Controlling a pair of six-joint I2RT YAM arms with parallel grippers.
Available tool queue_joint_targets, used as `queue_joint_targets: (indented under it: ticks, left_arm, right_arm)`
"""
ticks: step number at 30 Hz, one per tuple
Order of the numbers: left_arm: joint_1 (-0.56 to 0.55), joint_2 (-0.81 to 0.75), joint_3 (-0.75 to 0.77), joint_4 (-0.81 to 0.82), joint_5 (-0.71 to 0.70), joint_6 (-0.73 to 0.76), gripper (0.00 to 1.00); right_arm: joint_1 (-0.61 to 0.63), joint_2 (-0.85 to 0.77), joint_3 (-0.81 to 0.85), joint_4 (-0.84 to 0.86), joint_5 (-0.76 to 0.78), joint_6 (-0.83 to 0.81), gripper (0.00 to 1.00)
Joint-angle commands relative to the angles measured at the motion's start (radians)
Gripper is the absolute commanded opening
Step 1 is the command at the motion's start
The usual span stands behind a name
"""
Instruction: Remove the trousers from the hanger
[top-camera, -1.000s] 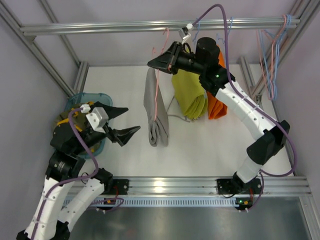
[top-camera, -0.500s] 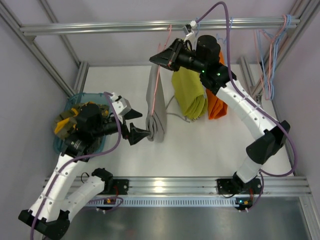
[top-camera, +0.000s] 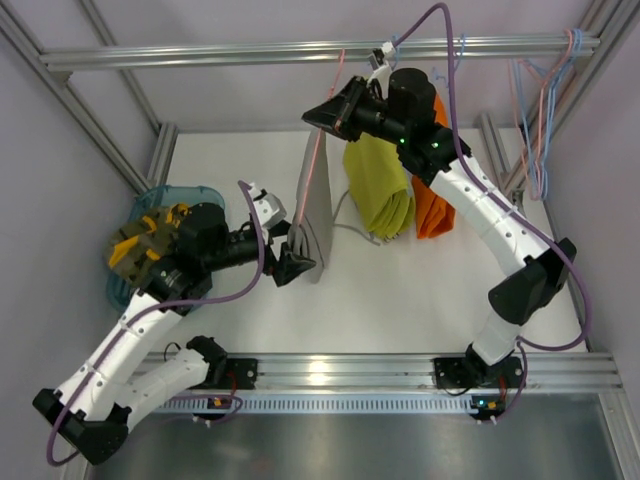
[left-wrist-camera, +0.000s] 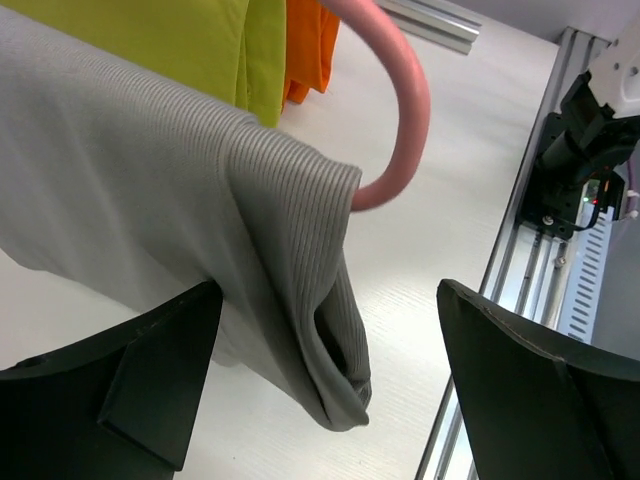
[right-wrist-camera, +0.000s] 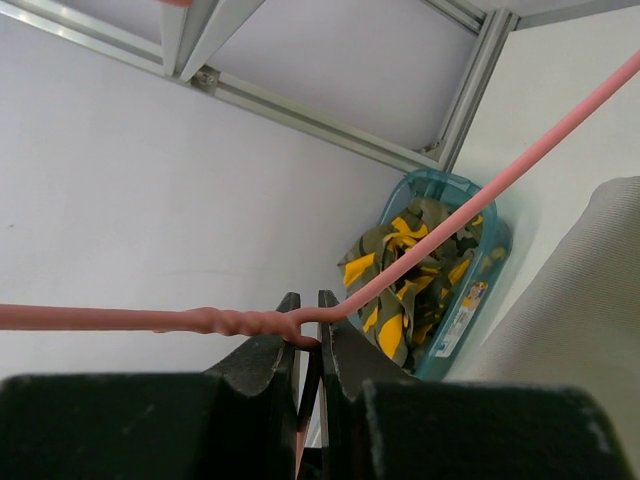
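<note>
The plain grey trousers (top-camera: 320, 210) hang folded over a pink hanger (top-camera: 318, 165) below the top rail. My right gripper (top-camera: 335, 110) is shut on the hanger's twisted neck (right-wrist-camera: 240, 322), its jaws (right-wrist-camera: 308, 318) pinching the wire. My left gripper (top-camera: 296, 258) is open and straddles the trousers' lower end. In the left wrist view the grey fold (left-wrist-camera: 300, 290) hangs between the two wide-apart fingers (left-wrist-camera: 130, 390), touching neither clearly. The camouflage trousers (top-camera: 150, 235) lie in a teal basket (top-camera: 195, 195) at the left.
A yellow-green cloth (top-camera: 380, 190) and an orange cloth (top-camera: 435, 205) hang just right of the grey trousers. Several empty hangers (top-camera: 545, 110) dangle at the far right. Aluminium frame rails (top-camera: 200, 55) border the white table (top-camera: 400, 300).
My left arm has moved slightly right and down to the grey trousers, and its open jaws now flank their lower end. The right gripper still holds the hanger, barely shifted.
</note>
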Motion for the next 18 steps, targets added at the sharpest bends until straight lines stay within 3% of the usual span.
queue_joint_targets:
  ticks: [1,3,4,6,10,13,14,15,18]
  left_arm:
    - [-0.047,0.019,-0.003,0.087,-0.149,0.019,0.94]
    - [-0.047,0.028,-0.001,0.093,-0.218,0.022,0.89]
    - [-0.047,0.032,-0.001,0.094,-0.234,0.028,0.80]
    - [-0.049,0.033,0.001,0.096,-0.255,0.032,0.73]
    - [-0.049,0.014,-0.010,0.096,-0.235,0.048,0.57]
    - [-0.047,0.009,-0.022,0.093,-0.252,0.054,0.38]
    - [-0.047,0.006,-0.024,0.093,-0.258,0.054,0.24]
    - [-0.047,0.008,-0.024,0.093,-0.267,0.051,0.16]
    - [-0.049,0.006,-0.022,0.093,-0.295,0.051,0.03]
  right_arm:
    - [-0.005,-0.015,0.073,0.057,0.016,0.004,0.00]
    - [-0.005,-0.016,0.070,0.057,0.015,0.001,0.00]
    - [-0.005,-0.021,0.071,0.059,0.015,-0.004,0.00]
    - [-0.006,-0.023,0.065,0.057,0.012,-0.004,0.00]
    - [-0.011,-0.027,0.051,0.059,0.007,-0.006,0.00]
    - [-0.014,-0.032,0.036,0.068,-0.004,0.004,0.00]
    - [-0.014,-0.032,0.034,0.069,-0.005,0.004,0.00]
    - [-0.015,-0.033,0.033,0.069,-0.007,0.004,0.00]
    - [-0.020,-0.038,0.028,0.069,-0.010,-0.002,0.00]
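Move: The near, folded edge of the grey trousers hangs between the left gripper's open fingers, about 4 cm ahead of the hand point, level sideways and about 1 cm below. The pink hanger's lower bend is some 2 cm ahead, 2 cm right and 4 cm above; the yellow-green trousers hang roughly 20 cm ahead, 19 cm right and slightly lower. From the right hand, that grey edge is about 14 cm back, 8 cm left and 15 cm below. Bring the left gripper forward about 3.5 cm onto the near end of the grey trousers below the hanger's bend, sinking slightly and swinging the wrist some 10 degrees counter-clockwise. Close the wide-open fingers on the way until they pinch the folded cloth between their tips. With the right gripper, keep holding the hanger still. ##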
